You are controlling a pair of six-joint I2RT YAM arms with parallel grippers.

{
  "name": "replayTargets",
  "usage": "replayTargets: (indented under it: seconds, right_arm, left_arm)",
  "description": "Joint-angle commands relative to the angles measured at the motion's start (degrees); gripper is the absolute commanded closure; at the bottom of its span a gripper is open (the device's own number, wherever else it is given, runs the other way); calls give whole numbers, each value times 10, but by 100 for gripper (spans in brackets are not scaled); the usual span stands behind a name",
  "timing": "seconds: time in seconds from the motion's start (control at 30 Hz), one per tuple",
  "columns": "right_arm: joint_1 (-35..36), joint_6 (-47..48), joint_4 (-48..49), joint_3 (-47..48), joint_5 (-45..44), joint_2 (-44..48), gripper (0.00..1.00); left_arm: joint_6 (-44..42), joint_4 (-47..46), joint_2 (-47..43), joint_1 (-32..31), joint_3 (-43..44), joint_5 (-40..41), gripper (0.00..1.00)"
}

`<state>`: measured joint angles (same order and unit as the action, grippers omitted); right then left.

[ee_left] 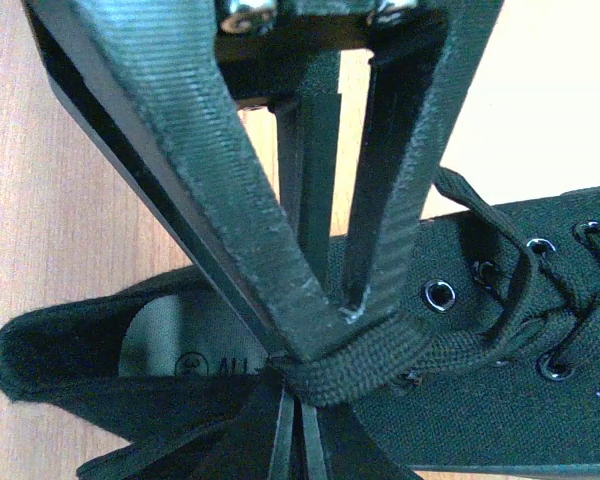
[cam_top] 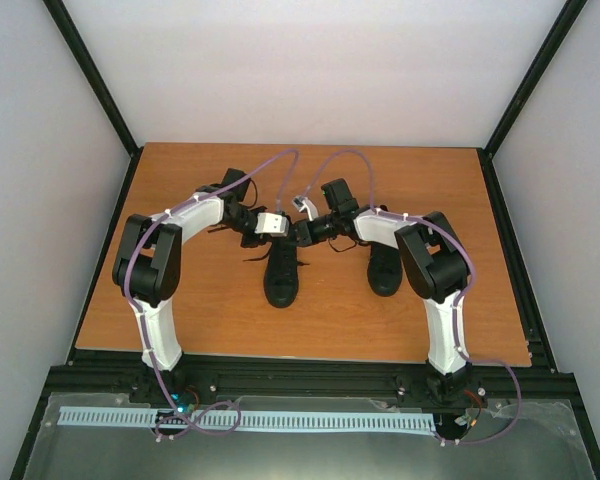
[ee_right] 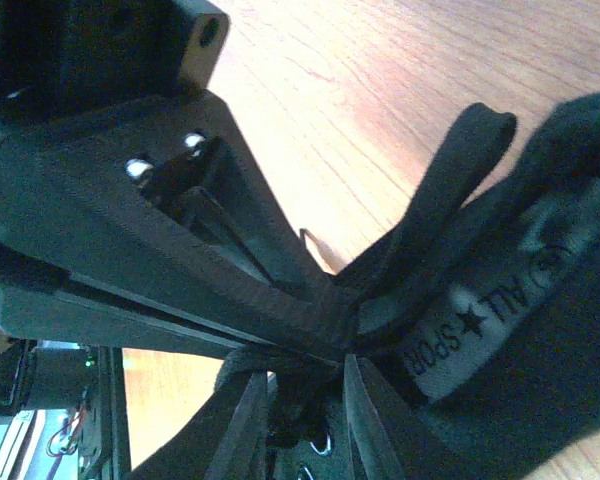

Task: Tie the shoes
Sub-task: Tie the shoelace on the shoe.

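Note:
Two black shoes stand on the wooden table (cam_top: 210, 310), one in the middle (cam_top: 281, 282) and one to its right (cam_top: 384, 268). Both grippers meet over the middle shoe's opening. My left gripper (cam_top: 269, 226) (ee_left: 300, 368) is shut on a flat black lace (ee_left: 375, 362) just above the shoe's tongue (ee_left: 500, 410), near the top eyelets. My right gripper (cam_top: 302, 232) (ee_right: 310, 380) stands with its jaws a little apart, and a bunch of lace (ee_right: 300, 405) lies in the gap. A lace loop (ee_right: 460, 165) rises beside the shoe's labelled insole (ee_right: 480, 320).
Loose lace ends trail on the wood left of the middle shoe (cam_top: 252, 258). Black frame rails (cam_top: 110, 110) and white walls close in the table on three sides. The right arm's forearm (cam_top: 380, 228) passes over the right shoe's heel end.

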<state>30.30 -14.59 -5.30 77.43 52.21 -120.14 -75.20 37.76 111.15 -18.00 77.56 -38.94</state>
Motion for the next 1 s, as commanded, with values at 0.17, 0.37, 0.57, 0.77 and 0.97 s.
replayTargets:
  seconds: [0.17, 0.37, 0.57, 0.77, 0.97]
  right_arm:
    - [15, 0, 39, 14, 34, -5, 86]
    - [13, 13, 8, 7, -1, 14, 97]
    - [5, 37, -27, -7, -42, 45, 97]
    - [6, 71, -75, 11, -43, 48, 97]
    - [6, 82, -91, 22, -41, 45, 97]
  left_arm:
    - [3, -7, -18, -5, 10, -36, 99]
    - [19, -4, -19, -5, 22, -16, 95]
    - [-1, 32, -27, 5, 37, 2, 58]
    - [-71, 102, -47, 31, 70, 21, 49]
    - [-91, 145, -17, 35, 110, 53, 48]
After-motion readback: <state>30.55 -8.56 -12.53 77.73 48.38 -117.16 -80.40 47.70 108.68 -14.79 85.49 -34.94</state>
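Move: The right hand's slightly open fingers are in among the lace at the knot; the lace they will grip lies about 1 cm to their left, level in height and straight ahead or back. The left hand is still shut on that lace, right at its own fingertips. The worked shoe's middle is some 6 cm back, 2 cm left and 4 cm below the right hand; the other shoe is roughly 21 cm right of that hand, 4 cm back and 5 cm below. The right fingers pinch shut on the lace at the knot while the left still holds it. The left fingers then open about halfway, let go, and the hand lifts off about 4 cm up, 3 cm left and 2 cm forward. Still gripping, the right hand eases about 1 cm to the right. ##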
